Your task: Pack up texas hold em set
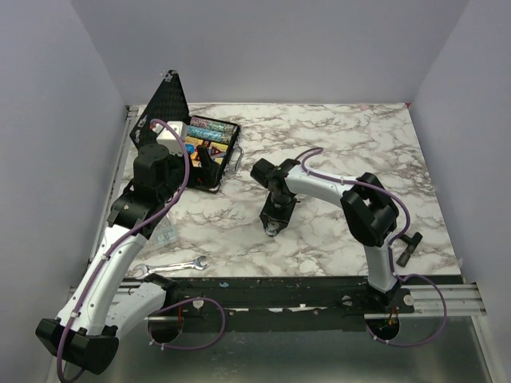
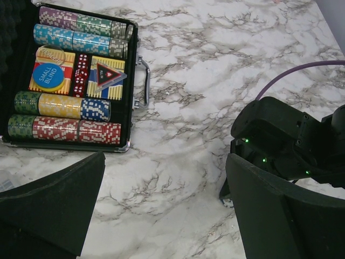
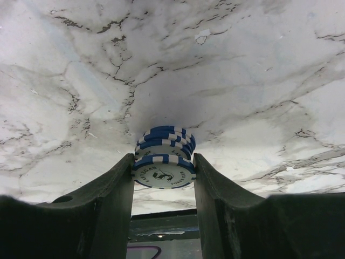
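Observation:
The small black case (image 1: pixel 215 152) lies open at the back left, its lid (image 1: pixel 172 100) upright. In the left wrist view the case (image 2: pixel 132 81) holds rows of multicoloured chips (image 2: pixel 64 127), a yellow-blue card box (image 2: pixel 54 73) and a dark red triangle (image 2: pixel 109 74). My left gripper (image 2: pixel 164 210) is open and empty over bare marble near the case's front corner. My right gripper (image 3: pixel 164 172), pointing down at the table's middle (image 1: pixel 274 225), is shut on a short stack of blue-and-white chips (image 3: pixel 164 156) that rests on the marble.
A silver wrench (image 1: pixel 172 266) lies near the front edge by the left arm. A dark T-shaped piece (image 1: pixel 407 246) sits at the right by the right arm's base. The case's metal handle (image 2: pixel 145 81) faces the table's middle. Grey walls close three sides.

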Robot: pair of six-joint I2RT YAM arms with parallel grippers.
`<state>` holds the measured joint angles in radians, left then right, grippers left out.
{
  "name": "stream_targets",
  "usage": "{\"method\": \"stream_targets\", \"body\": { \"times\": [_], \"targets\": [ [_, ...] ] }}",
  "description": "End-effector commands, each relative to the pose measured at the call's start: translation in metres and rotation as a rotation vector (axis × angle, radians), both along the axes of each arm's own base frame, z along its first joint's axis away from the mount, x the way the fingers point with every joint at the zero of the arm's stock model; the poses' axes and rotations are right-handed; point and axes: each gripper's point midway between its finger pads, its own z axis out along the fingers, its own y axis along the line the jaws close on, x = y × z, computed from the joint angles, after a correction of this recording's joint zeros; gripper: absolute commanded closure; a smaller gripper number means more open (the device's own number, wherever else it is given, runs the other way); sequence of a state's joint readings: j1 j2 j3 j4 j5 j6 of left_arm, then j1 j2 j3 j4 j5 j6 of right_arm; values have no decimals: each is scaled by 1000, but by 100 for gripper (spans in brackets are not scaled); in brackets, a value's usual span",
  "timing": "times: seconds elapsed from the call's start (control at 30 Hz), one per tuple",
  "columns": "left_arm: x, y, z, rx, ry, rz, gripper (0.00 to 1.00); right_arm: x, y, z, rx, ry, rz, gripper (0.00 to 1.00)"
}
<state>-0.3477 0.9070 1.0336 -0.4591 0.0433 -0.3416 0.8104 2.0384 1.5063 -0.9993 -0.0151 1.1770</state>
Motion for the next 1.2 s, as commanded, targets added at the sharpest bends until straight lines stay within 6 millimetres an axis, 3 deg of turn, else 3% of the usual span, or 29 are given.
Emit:
{"method": "stream_targets", "body": {
  "times": [0.0,0.1,0.43,0.87,1.0,1.17],
  "targets": [
    [-2,-2,1,-16,7,-15,8,-4,3,-7,0,29,19,87],
    [-2,-2,1,-14,5,-15,8,-5,5,-9,16,35,17,79],
    [-3,-2,3,-16,2,-16,8,-11,5,-18,35,49,18,69],
    [-1,-1,1,-12,7,-14,8,-10,1,-13,61,-2,100,36],
    [-1,0,0,-8,7,-11,8,-1,1,5,64,-81,196,31],
    [-1,0,0,-7,8,-10,8,17,-1,56,96,-336,388,11]
  ]
}}
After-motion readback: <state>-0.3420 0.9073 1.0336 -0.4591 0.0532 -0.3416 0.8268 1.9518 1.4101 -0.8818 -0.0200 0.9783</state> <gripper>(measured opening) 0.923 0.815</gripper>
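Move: Just under the right hand, which already grips a blue chip at its fingertips, stands the small stack of blue chips, about 1 cm ahead and 1 cm below. The open chip case lies roughly 21 cm ahead and 18 cm left of this hand, and the wrench some 9 cm back and 25 cm to its left. From the left hand the stack is about 6 cm back, 15 cm right and 28 cm below. Easing the held chip down onto the stack, the right hand sinks a little under 1 cm while drifting slightly back and left. Its fingers then open from about half to well open and let go of the chip. With the fingers spreading, it comes up about 1 cm and its wrist turns some 10 degrees counter-clockwise. ##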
